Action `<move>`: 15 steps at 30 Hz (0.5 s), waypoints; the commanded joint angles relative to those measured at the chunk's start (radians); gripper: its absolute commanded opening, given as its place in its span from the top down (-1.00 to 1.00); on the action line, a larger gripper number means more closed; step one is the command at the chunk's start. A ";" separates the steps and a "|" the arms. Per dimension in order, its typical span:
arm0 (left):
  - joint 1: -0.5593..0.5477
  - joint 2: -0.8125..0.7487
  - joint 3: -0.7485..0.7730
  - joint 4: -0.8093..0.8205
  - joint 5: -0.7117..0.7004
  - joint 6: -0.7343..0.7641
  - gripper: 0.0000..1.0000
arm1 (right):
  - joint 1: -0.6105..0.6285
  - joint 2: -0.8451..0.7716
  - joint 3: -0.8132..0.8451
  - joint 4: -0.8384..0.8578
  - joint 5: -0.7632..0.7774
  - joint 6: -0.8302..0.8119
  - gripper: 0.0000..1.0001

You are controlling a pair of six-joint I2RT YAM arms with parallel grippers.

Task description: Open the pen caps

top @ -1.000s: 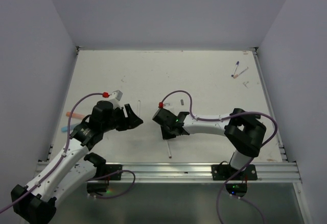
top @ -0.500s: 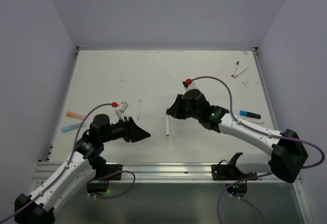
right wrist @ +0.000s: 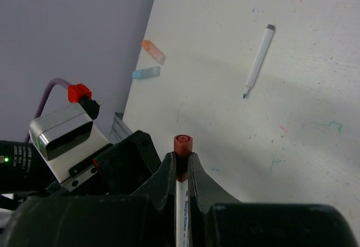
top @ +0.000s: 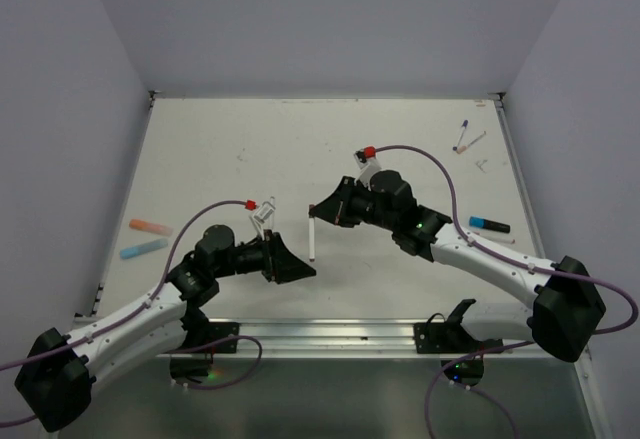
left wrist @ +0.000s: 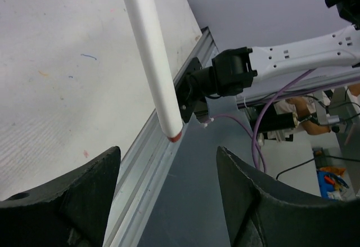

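My right gripper is shut on a thin white pen, clamping it by its dark red cap, which sticks out past the fingertips. The barrel hangs down above the table. In the left wrist view the same white barrel slants down to a small red end. My left gripper is open, its jaws wide apart just short of that lower end and touching nothing. Another white pen with a grey cap lies on the table.
An orange marker and a pale blue one lie at the table's left side. Thin pens lie at the far right corner, and a black and blue marker by the right edge. The metal rail runs along the near edge.
The right arm has lifted the white pen off the table and carried it slightly left. The left gripper has moved right toward the pen's lower end, jaws open.
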 commanded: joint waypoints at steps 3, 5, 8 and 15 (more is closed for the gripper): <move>-0.005 0.041 0.097 0.050 -0.102 0.029 -0.40 | -0.003 -0.008 -0.028 0.082 -0.060 0.037 1.00; -0.005 0.065 0.110 0.070 -0.109 0.015 -0.36 | -0.002 -0.016 -0.039 0.085 -0.062 0.041 1.00; -0.005 0.117 0.132 0.102 -0.088 0.005 -0.15 | -0.002 -0.017 -0.059 0.105 -0.069 0.049 1.00; -0.006 0.160 0.140 0.121 -0.073 -0.011 -0.02 | -0.002 -0.025 -0.063 0.129 -0.062 0.057 1.00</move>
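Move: The red-capped pen, held at its cap by the right hand, points tail-back towards the left gripper: its middle is about 7 cm ahead of the left hand, 1 cm to the right and 3 cm up. The right fingers are some 12 cm ahead of the left hand and 5 cm higher. The uncapped pen lies about 24 cm ahead, 9 cm left and 15 cm below. From the right hand, the held pen's middle is roughly 5 cm back, straight behind, 2 cm lower. The right hand keeps its pinch on the red cap while easing the pen back and down, about 1.5 cm in all. The left gripper goes forward about 3 cm, also a little right and up, to bring its fingers around the pen's tail end. Its fingers close partway but still leave a gap around the white barrel; no left-finger contact can be seen. ##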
